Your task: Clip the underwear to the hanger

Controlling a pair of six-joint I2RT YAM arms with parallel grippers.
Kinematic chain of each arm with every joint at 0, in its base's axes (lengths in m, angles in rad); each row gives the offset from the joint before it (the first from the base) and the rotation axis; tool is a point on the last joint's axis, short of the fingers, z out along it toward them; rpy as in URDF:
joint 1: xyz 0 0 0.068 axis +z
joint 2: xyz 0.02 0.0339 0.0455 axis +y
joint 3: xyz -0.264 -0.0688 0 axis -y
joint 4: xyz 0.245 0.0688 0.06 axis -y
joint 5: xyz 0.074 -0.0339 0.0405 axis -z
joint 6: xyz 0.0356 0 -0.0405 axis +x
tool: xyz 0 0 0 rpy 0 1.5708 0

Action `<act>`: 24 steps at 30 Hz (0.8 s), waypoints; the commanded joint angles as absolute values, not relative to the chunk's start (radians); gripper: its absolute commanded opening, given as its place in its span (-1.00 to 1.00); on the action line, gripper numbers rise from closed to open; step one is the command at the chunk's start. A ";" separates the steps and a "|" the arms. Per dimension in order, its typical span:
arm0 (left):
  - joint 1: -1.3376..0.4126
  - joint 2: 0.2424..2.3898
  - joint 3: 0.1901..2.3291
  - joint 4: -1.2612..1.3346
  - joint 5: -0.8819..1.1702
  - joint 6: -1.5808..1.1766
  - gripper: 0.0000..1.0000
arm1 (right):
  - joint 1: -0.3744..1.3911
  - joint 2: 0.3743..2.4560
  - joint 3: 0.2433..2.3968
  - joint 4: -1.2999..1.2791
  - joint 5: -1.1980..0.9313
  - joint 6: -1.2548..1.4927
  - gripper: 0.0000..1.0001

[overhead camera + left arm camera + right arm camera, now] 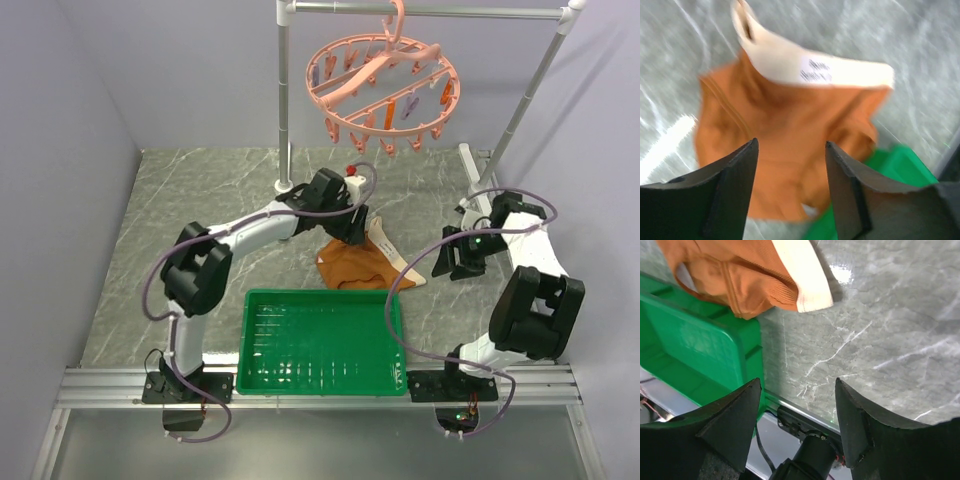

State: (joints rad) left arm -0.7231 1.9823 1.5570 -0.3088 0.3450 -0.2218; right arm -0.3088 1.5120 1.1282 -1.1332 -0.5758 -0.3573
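The rust-orange underwear (352, 264) with its cream waistband lies crumpled on the marble table, just beyond the far rim of the green tray. My left gripper (352, 232) hovers right above it, open, with the fabric (790, 125) showing between its fingers (735, 190) and nothing gripped. My right gripper (452, 268) is open and empty to the right of the garment. In the right wrist view (797, 385) it faces bare table, with the underwear (735, 270) at the top left. The pink ring hanger (385, 85) with its dangling clothespins hangs from the rack bar, far behind both grippers.
A green tray (320, 340) sits at the near middle of the table (690, 350). The grey metal rack has one upright (285, 100) behind the left gripper and a slanted one (525, 100) at the right. Walls close in on both sides.
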 commanded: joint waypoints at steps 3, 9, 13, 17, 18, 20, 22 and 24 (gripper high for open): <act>-0.681 2.108 1.689 -0.356 0.253 -0.195 0.10 | -0.206 1.578 1.112 -1.065 -0.485 -0.308 0.36; -0.680 2.178 1.738 -0.313 0.265 -0.202 0.07 | -0.158 1.692 1.109 -1.025 -0.485 -0.276 0.34; -0.680 2.233 1.773 -0.331 0.273 -0.210 0.19 | -0.109 1.744 1.111 -1.003 -0.465 -0.253 0.32; -0.677 2.246 1.752 -0.327 0.264 -0.222 -0.21 | -0.072 1.798 1.121 -0.982 -0.446 -0.230 0.30; -0.675 2.246 1.747 -0.325 0.262 -0.230 -0.31 | -0.069 1.810 1.123 -0.980 -0.445 -0.224 0.29; -0.667 2.244 1.736 -0.339 0.267 -0.245 -0.63 | -0.064 1.844 1.131 -0.973 -0.439 -0.215 0.21; -0.646 2.232 1.720 -0.354 0.285 -0.285 -0.87 | -0.063 1.868 1.138 -0.966 -0.439 -0.206 0.02; -0.621 2.195 1.674 -0.354 0.304 -0.313 -0.99 | -0.061 1.874 1.144 -0.959 -0.437 -0.189 -0.20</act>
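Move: The left hand hangs roughly 9 cm above the left edge of the spread underwear, which lies about 5 cm ahead of it and 1 cm to its left. The waistband's middle is some 12 cm to its right and 2 cm ahead. From the right hand, the waistband's right end lies about 5 cm left, level fore and aft, and 10 cm down. The green tray's middle is some 27 cm to the right hand's left and 13 cm back. The left fingers shut on the underwear's orange cloth near the hem, having come down about 8 cm and 5 cm forward onto it, then all but stopped there. The right hand sinks about 9 cm and drifts 4 cm left to the waistband's right end, fingertips swinging back nearly 20 degrees; its fingers narrow around that end but stay partly open. ##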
